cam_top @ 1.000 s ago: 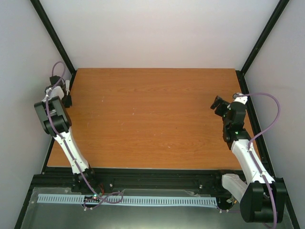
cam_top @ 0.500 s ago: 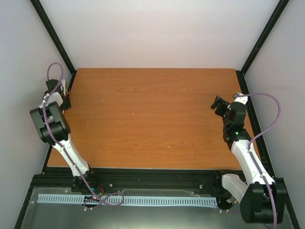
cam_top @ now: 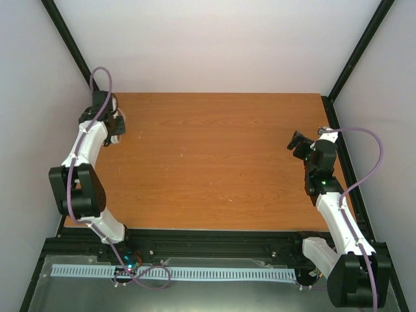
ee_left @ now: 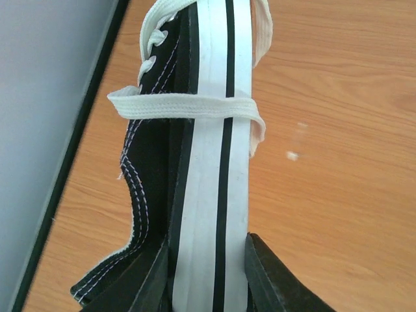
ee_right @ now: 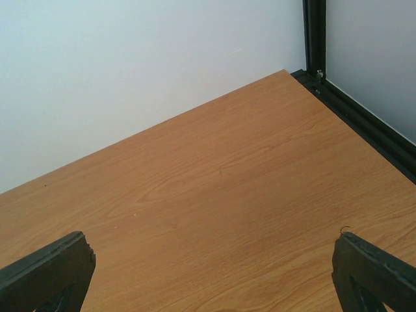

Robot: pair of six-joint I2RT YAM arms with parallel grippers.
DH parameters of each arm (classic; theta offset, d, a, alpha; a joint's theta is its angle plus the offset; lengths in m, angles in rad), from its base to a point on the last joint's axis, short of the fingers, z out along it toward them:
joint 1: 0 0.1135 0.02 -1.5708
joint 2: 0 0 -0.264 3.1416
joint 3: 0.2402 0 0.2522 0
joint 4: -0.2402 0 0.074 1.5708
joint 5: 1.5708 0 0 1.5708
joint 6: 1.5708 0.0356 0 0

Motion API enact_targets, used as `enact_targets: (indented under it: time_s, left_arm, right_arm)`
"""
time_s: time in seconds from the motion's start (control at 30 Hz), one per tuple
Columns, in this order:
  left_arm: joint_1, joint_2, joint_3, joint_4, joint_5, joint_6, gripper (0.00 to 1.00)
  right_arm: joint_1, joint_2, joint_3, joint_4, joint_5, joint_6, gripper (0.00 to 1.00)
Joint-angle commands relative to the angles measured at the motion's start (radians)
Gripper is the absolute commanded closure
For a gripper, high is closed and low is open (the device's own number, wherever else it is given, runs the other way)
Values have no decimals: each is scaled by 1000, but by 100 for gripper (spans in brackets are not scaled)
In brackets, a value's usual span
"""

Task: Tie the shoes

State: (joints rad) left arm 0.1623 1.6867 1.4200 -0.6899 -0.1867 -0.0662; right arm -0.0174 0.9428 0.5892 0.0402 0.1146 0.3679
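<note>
The shoe [ee_left: 211, 162], a black canvas sneaker with a white sole rim and a black stripe, hangs on its side over the table in the left wrist view. My left gripper [ee_left: 208, 279] is shut on its sole at the near end, one finger on each side. A white lace [ee_left: 175, 107] lies across the sole and another trails off at the top. In the top view the left gripper [cam_top: 112, 125] is at the table's far left corner, and the shoe is mostly hidden under it. My right gripper [cam_top: 297, 143] stands open and empty at the right side, its fingers [ee_right: 52, 270] wide apart over bare wood.
The wooden table [cam_top: 214, 162] is boxed in by pale walls and black frame posts. A black rail [ee_left: 71, 149] runs close along the shoe's left side. Another black rail [ee_right: 364, 117] borders the table's far right corner.
My left arm has stretched out, carrying the shoe from the table's left edge farther away and inward toward the far left corner. The right arm has not moved.
</note>
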Motion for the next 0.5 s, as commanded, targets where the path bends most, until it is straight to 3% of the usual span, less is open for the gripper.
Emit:
enact_targets:
  time_s: [0.0, 0.23, 0.33, 0.47]
  left_arm:
    - [-120, -177, -34, -82, -34, -133, 99]
    - [-428, -357, -330, -39, -18, -334, 99]
    - [-621, -372, -329, 4, 6, -403, 99]
    - [-827, -335, -202, 16, 4, -441, 99]
  right_arm:
    - [-1, -7, 13, -10, -26, -11, 0]
    - [-1, 52, 41, -20, -102, -26, 0]
    - [-1, 83, 51, -17, -137, -38, 0]
    - [-1, 117, 63, -25, -154, -46, 0]
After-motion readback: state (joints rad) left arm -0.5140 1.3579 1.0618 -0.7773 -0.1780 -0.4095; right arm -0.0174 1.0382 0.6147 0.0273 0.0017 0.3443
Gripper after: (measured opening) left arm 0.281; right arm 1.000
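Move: The left hand already grips the heel end of the black shoe, up near the left edge of the bare table. The empty middle of the table, where the shoe seems to be headed, lies about 37 cm to this hand's right, 12 cm back towards the base and 15 cm below. From the open right hand, that spot is roughly 32 cm to the left, 5 cm back and 20 cm down. Keeping its pinch on the heel end of the shoe, the left hand swings it quickly to the right and back, some 27 cm towards the table's middle, rising slightly before sinking about 5 cm, while the wrist turns some 20 degrees clockwise. The right hand, fingers still wide open, eases about 3 cm down, left and forward. ##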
